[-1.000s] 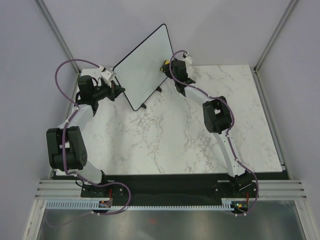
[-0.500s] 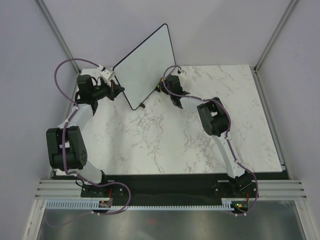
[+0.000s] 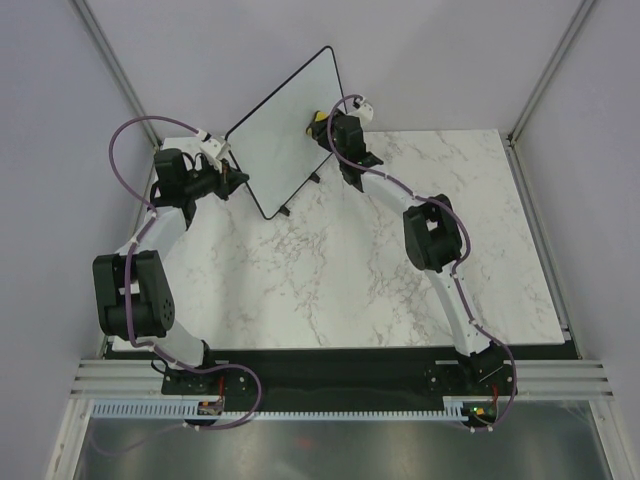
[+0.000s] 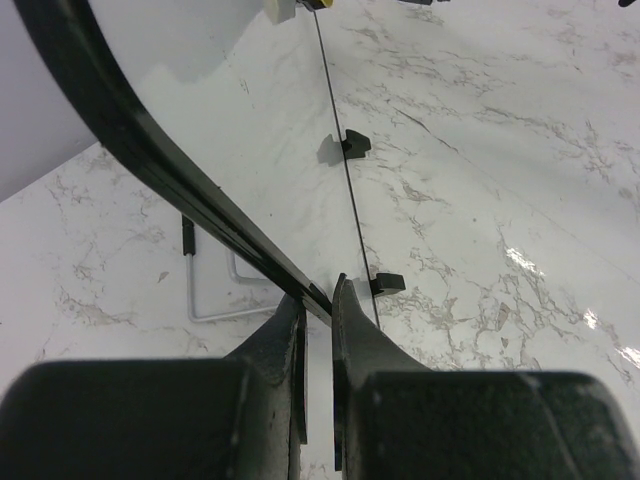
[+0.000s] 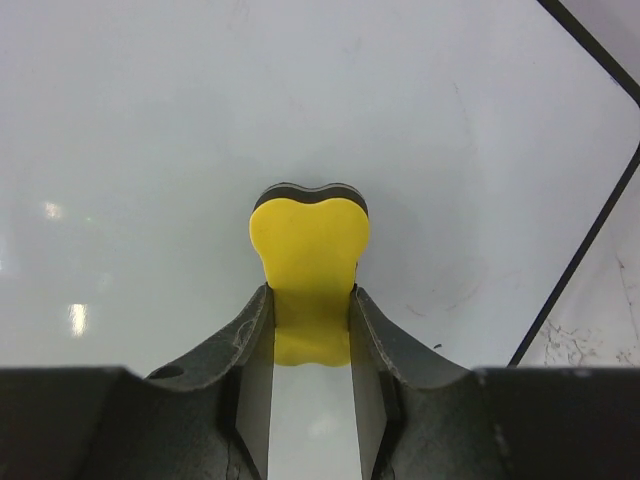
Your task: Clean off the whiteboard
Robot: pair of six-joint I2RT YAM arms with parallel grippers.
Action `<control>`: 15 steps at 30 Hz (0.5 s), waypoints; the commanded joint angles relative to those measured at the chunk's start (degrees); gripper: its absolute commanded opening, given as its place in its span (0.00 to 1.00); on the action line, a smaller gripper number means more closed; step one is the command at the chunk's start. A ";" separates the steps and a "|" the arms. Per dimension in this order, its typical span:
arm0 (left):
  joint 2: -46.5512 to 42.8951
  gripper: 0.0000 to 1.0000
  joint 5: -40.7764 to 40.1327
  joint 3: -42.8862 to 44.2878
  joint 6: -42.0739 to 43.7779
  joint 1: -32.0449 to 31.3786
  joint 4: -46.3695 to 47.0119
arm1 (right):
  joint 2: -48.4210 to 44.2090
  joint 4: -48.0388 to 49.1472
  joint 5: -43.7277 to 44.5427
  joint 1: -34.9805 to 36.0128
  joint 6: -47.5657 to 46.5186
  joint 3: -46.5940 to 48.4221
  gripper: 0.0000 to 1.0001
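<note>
The whiteboard (image 3: 285, 130) stands tilted on the far left of the marble table, glossy white with a thin black rim. My left gripper (image 3: 236, 176) is shut on its left rim; in the left wrist view the black rim (image 4: 180, 180) runs between the fingertips (image 4: 318, 300). My right gripper (image 3: 322, 124) is shut on a yellow eraser (image 5: 308, 272) with a dark felt face pressed against the board's surface (image 5: 150, 150). Faint thin marks show on the board right of the eraser (image 5: 455, 295).
The board's two small black feet (image 4: 355, 143) rest on the marble table (image 3: 400, 260). A wire stand (image 4: 215, 290) shows behind the board. Grey walls close in at the back and sides.
My right gripper with the eraser moved down and left across the board, then back up toward the board's upper right. The board tilted slightly and returned. My left arm held still.
</note>
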 commanded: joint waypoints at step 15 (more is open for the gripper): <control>2.89 0.02 -9.39 -0.81 10.80 0.94 -2.84 | 3.33 -1.99 -0.27 0.49 4.44 -7.32 0.00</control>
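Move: The right hand already holds the yellow eraser against the whiteboard; the stretch of the board's lower edge it heads for lies about 14 cm below, 2 cm back and 3 cm right. The board's lower right corner is roughly 6 cm ahead, 8 cm right and 14 cm below the hand; the nearer foot clip is 3 cm back, 1 cm left, 15 cm below. From the left hand, that edge stretch is some 17 cm ahead, 20 cm right and 16 cm below. Keeping its grip on the eraser, the right hand sweeps it down the leaning whiteboard by about 6 cm towards the lower edge, drifting barely a centimetre to the right, while the wrist gradually tips the fingers some 5 to 10 degrees further downward. The left hand stays still with its nearly shut fingers on the board's left edge, steadying it against the wiping stroke. ##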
